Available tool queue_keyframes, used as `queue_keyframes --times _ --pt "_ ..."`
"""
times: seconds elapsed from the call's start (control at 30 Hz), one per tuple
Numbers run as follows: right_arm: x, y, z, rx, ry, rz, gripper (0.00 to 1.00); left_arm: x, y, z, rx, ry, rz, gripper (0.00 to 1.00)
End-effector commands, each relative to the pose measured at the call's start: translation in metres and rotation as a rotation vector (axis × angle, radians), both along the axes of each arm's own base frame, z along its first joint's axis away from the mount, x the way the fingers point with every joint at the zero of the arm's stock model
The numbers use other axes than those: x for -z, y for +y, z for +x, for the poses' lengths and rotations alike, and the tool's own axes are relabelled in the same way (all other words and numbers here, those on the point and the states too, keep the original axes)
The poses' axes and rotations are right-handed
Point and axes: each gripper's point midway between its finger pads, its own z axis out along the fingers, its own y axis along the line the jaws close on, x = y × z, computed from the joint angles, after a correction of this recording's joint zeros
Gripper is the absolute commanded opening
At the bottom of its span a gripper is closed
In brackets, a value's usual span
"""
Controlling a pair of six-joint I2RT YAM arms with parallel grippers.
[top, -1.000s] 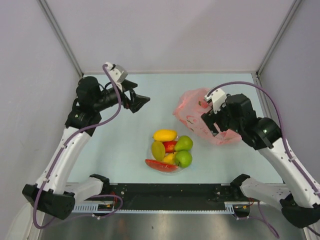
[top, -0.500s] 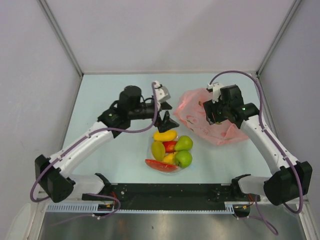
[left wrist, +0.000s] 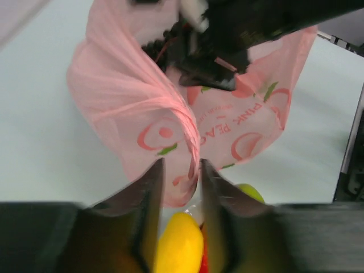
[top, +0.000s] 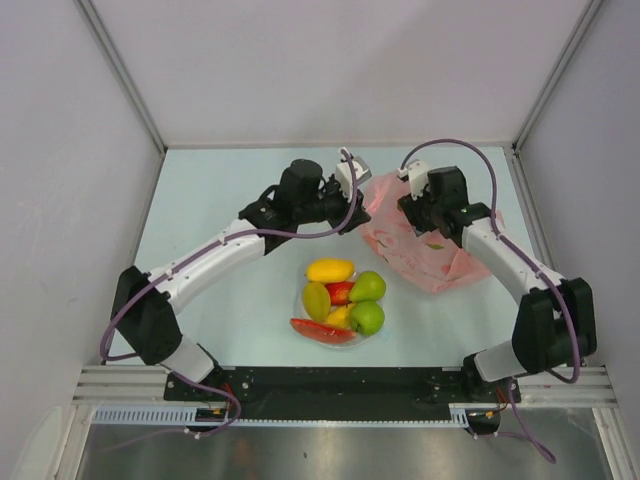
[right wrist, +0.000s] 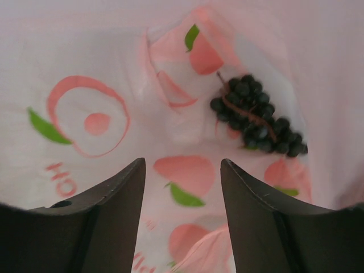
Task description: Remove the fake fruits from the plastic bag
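Note:
The pink plastic bag [top: 445, 265] lies at the right of the table. A dark purple grape bunch [right wrist: 256, 119] lies inside it, ahead and to the right of my right gripper [right wrist: 182, 162]. That gripper [top: 422, 222] is open over the bag's printed plastic [right wrist: 114, 68], with nothing between its fingers. My left gripper [top: 358, 208] is at the bag's left edge. Its jaws [left wrist: 179, 165] stand narrowly apart, with a twisted fold of the bag [left wrist: 131, 96] hanging between them. The other fake fruits sit in a pile: yellow mango [top: 330, 270], green pears [top: 368, 286], watermelon slice [top: 322, 331].
The fruit pile sits in a shallow bowl near the table's middle front, just below the left gripper; the yellow mango [left wrist: 179, 247] and a pear [left wrist: 249, 192] show under its fingers. The right arm [left wrist: 227, 34] hangs dark over the bag. Walls enclose three sides.
The left arm swung right from the table's left to the bag's edge, and its jaws narrowed round a fold. The right gripper moved down over the bag, narrowing a little.

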Motion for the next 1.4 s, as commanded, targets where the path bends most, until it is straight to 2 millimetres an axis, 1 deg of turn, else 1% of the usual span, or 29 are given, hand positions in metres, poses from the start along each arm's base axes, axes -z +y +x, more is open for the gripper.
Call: queue_keyframes --times 0.0,0.03,0.07,0.1,0.13,0.17,0.2,0.23,0.33,0.37,0.43,0.47,0.5,0.57,0.73,0.83,0.87,1.07,1.1,1.17,1.2,1.23,1.27,1.3,1.33,1.37 --pt "-0.014 0.001 0.051 -0.106 -0.206 -0.157 0.58 -0.046 -0.016 0.0 0.085 -0.059 -0.108 0.16" --pt "-0.009 0.0 0.058 -0.141 -0.219 -0.208 0.58 -0.047 -0.016 -0.001 0.093 -0.057 -0.112 0.11" --pt "-0.009 -0.001 0.066 -0.161 -0.244 -0.235 0.58 -0.049 -0.016 -0.001 0.1 -0.055 -0.117 0.04" --pt "-0.007 -0.003 0.068 -0.179 -0.248 -0.265 0.57 -0.05 -0.015 -0.002 0.117 -0.051 -0.124 0.0" --pt "-0.003 -0.002 0.07 -0.229 -0.252 -0.316 0.56 -0.05 -0.015 -0.002 0.122 -0.051 -0.128 0.0" --pt "0.008 -0.004 0.072 -0.253 -0.23 -0.338 0.54 -0.051 -0.015 -0.001 0.125 -0.049 -0.134 0.0" --pt "0.012 -0.005 0.074 -0.266 -0.224 -0.351 0.52 -0.052 -0.014 0.001 0.128 -0.048 -0.139 0.0" --pt "0.022 -0.006 0.078 -0.28 -0.213 -0.373 0.52 -0.054 -0.015 0.001 0.133 -0.05 -0.145 0.0" --pt "0.036 -0.009 0.081 -0.305 -0.192 -0.4 0.52 -0.057 -0.015 0.004 0.135 -0.066 -0.147 0.0" --pt "0.047 -0.01 0.083 -0.312 -0.172 -0.411 0.52 -0.055 -0.016 0.005 0.132 -0.064 -0.145 0.0" --pt "0.055 -0.011 0.085 -0.313 -0.16 -0.424 0.51 -0.056 -0.017 0.006 0.134 -0.063 -0.14 0.0" --pt "0.065 -0.012 0.084 -0.326 -0.139 -0.433 0.51 -0.056 -0.017 0.006 0.135 -0.06 -0.138 0.0" --pt "0.067 -0.012 0.084 -0.327 -0.134 -0.436 0.5 -0.056 -0.018 0.007 0.137 -0.063 -0.136 0.0" --pt "0.074 -0.013 0.086 -0.316 -0.126 -0.437 0.5 -0.056 -0.018 0.007 0.138 -0.063 -0.136 0.0" --pt "0.079 -0.015 0.091 -0.292 -0.13 -0.443 0.49 -0.059 -0.018 0.009 0.136 -0.068 -0.138 0.0" --pt "0.088 -0.019 0.094 -0.285 -0.118 -0.466 0.49 -0.059 -0.018 0.01 0.132 -0.07 -0.134 0.0" --pt "0.085 -0.019 0.099 -0.278 -0.141 -0.472 0.49 -0.058 -0.018 0.01 0.133 -0.07 -0.133 0.0" --pt "0.104 -0.026 0.106 -0.288 -0.13 -0.505 0.48 -0.06 -0.02 0.009 0.138 -0.07 -0.136 0.0" --pt "0.102 -0.028 0.109 -0.281 -0.144 -0.521 0.48 -0.061 -0.02 0.01 0.137 -0.071 -0.137 0.0" --pt "0.104 -0.031 0.113 -0.272 -0.154 -0.532 0.43 -0.061 -0.02 0.01 0.138 -0.076 -0.135 0.0" --pt "0.101 -0.029 0.116 -0.273 -0.17 -0.532 0.39 -0.061 -0.02 0.01 0.137 -0.074 -0.133 0.0" --pt "0.098 -0.027 0.117 -0.275 -0.181 -0.527 0.27 -0.06 -0.02 0.01 0.137 -0.075 -0.13 0.0" --pt "0.095 -0.027 0.117 -0.278 -0.188 -0.522 0.21 -0.059 -0.019 0.011 0.134 -0.078 -0.129 0.0" --pt "0.091 -0.021 0.117 -0.297 -0.197 -0.502 0.15 -0.058 -0.019 0.011 0.136 -0.077 -0.125 0.0" --pt "0.078 -0.017 0.116 -0.296 -0.221 -0.479 0.07 -0.057 -0.019 0.012 0.132 -0.078 -0.124 0.0" --pt "0.07 -0.011 0.113 -0.299 -0.231 -0.459 0.04 -0.057 -0.018 0.013 0.128 -0.082 -0.122 0.0"
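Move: The black grapes lie deep in the open bag, about 11 cm ahead of the right hand, 3 cm to its right and 13 cm below. From that hand, the bag rim is roughly 17 cm left, 5 cm back and 9 cm higher, already between the left hand's half-open fingers, a centimetre ahead and to its right. From the left hand, the grapes are some 16 cm ahead, 20 cm right and 22 cm below; the yellow mango sits level with it, 8 cm left and 21 cm down. The right hand dives into the open bag towards the grapes, going down about 12 cm and forward about 10 cm, forward first and then more steeply down, drifting a little right while the wrist rolls some 30 degrees with its left side dropping, and its half-open fingers start closing at the stem end only as it arrives. Early on, the left fingers shut on the bag rim and raise it about 3 cm, easing slightly right, then hold it pinched while the other hand reaches in. ##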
